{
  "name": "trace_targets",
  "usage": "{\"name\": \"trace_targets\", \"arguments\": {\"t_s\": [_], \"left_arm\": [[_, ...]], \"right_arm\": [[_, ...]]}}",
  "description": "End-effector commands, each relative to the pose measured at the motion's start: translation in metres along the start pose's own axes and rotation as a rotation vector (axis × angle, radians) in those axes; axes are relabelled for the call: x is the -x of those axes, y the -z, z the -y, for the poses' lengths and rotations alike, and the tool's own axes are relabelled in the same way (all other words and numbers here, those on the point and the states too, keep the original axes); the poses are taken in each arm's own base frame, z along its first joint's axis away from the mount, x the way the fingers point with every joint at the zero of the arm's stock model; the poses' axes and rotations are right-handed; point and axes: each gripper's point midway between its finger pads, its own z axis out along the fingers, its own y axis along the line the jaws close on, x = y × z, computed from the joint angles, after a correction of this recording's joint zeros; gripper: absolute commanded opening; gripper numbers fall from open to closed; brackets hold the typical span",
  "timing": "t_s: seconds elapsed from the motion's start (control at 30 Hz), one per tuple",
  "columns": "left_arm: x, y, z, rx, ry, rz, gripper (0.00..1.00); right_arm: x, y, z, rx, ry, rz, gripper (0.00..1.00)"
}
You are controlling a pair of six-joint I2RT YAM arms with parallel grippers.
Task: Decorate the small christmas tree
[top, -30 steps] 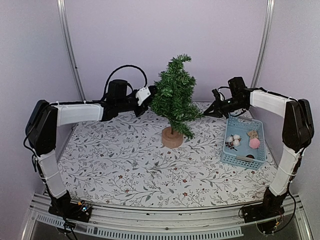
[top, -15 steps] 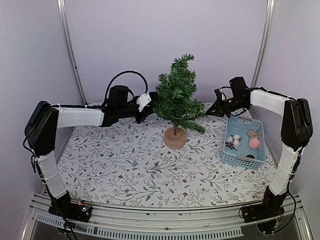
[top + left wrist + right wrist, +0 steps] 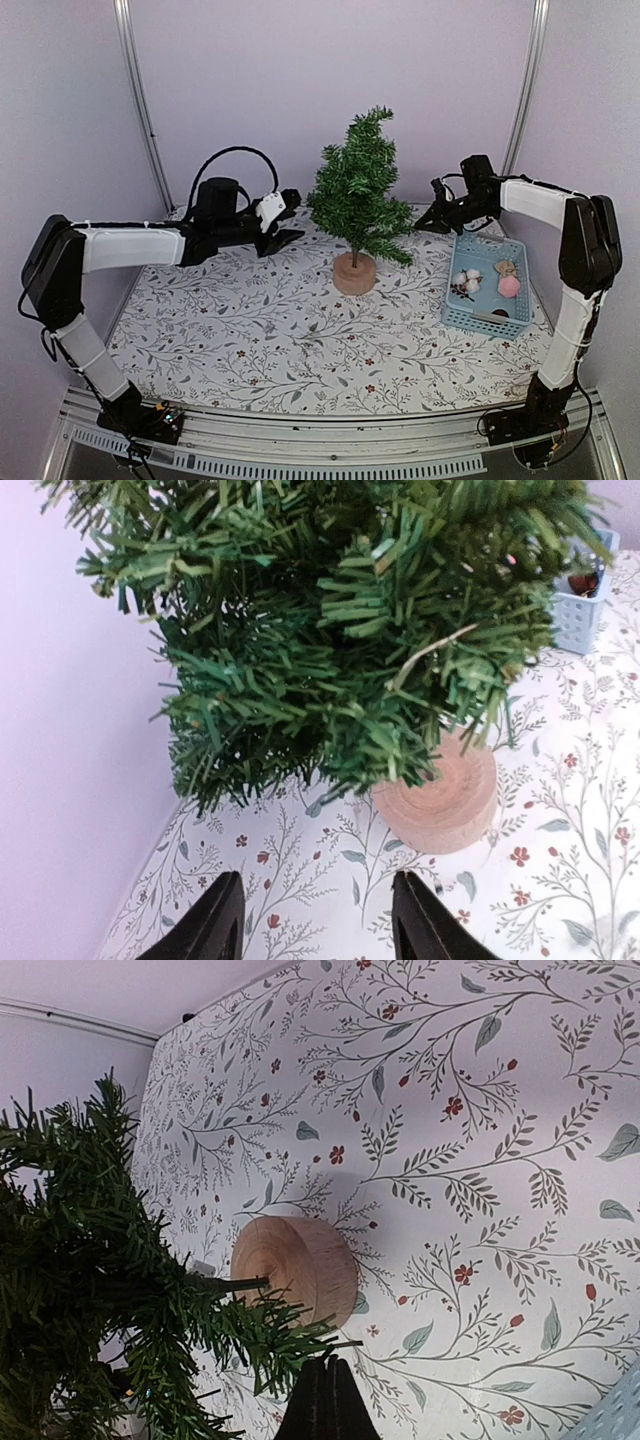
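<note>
The small christmas tree stands upright on its round wooden base at the back middle of the table. My left gripper hovers just left of the tree. It is open and apart from the branches. In the left wrist view its two dark fingers frame bare cloth below the tree and base. My right gripper is shut at the tip of a low right branch. In the right wrist view its closed fingertips sit just under the needles, beside the base.
A light blue basket sits at the right, holding white cotton balls, a pink ball, a tan piece and a dark piece. A floral cloth covers the table. Metal posts and walls stand behind.
My left gripper has opened, let go of the tree's branches and drawn back to the left. The tree has shifted a little to the right. The right gripper stayed put.
</note>
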Motion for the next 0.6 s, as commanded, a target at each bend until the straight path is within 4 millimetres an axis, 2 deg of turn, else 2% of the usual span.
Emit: {"name": "trace_targets", "arguments": {"t_s": [0.0,0.2,0.3,0.4,0.5,0.57], "left_arm": [[0.000,0.014,0.005,0.008,0.054,0.025,0.54],[0.000,0.024,-0.021,0.076,0.163,0.058,0.55],[0.003,0.022,-0.034,0.088,0.209,0.078,0.55],[0.003,0.016,-0.040,0.080,0.247,0.090,0.55],[0.000,0.009,-0.048,0.082,0.322,0.101,0.55],[-0.002,0.005,-0.055,0.094,0.390,0.104,0.55]], "right_arm": [[0.016,0.005,0.016,-0.048,0.011,0.040,0.00],[0.032,0.014,0.028,-0.074,0.011,0.080,0.00],[0.046,0.016,0.016,-0.031,0.042,0.106,0.01],[0.056,0.018,0.002,0.023,0.050,0.119,0.18],[0.057,0.023,-0.004,0.033,0.049,0.124,0.45],[0.056,0.031,-0.007,0.026,0.053,0.135,0.59]]}}
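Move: The tree's middle stands some 12 cm left of the shut right hand, about 2 cm farther out and 5 cm higher, with a lower branch tip at its fingers. The basket lies roughly 17 cm right of that hand, 5 cm back and 12 cm below; the cotton sprig in it is 12 cm right, 4 cm back and 13 cm down. From the left hand the tree's middle is about 8 cm ahead and 12 cm right, level in height. Right fingers draw a branch tip rightward, then open, rising forward about 5 cm; left hand goes left. ##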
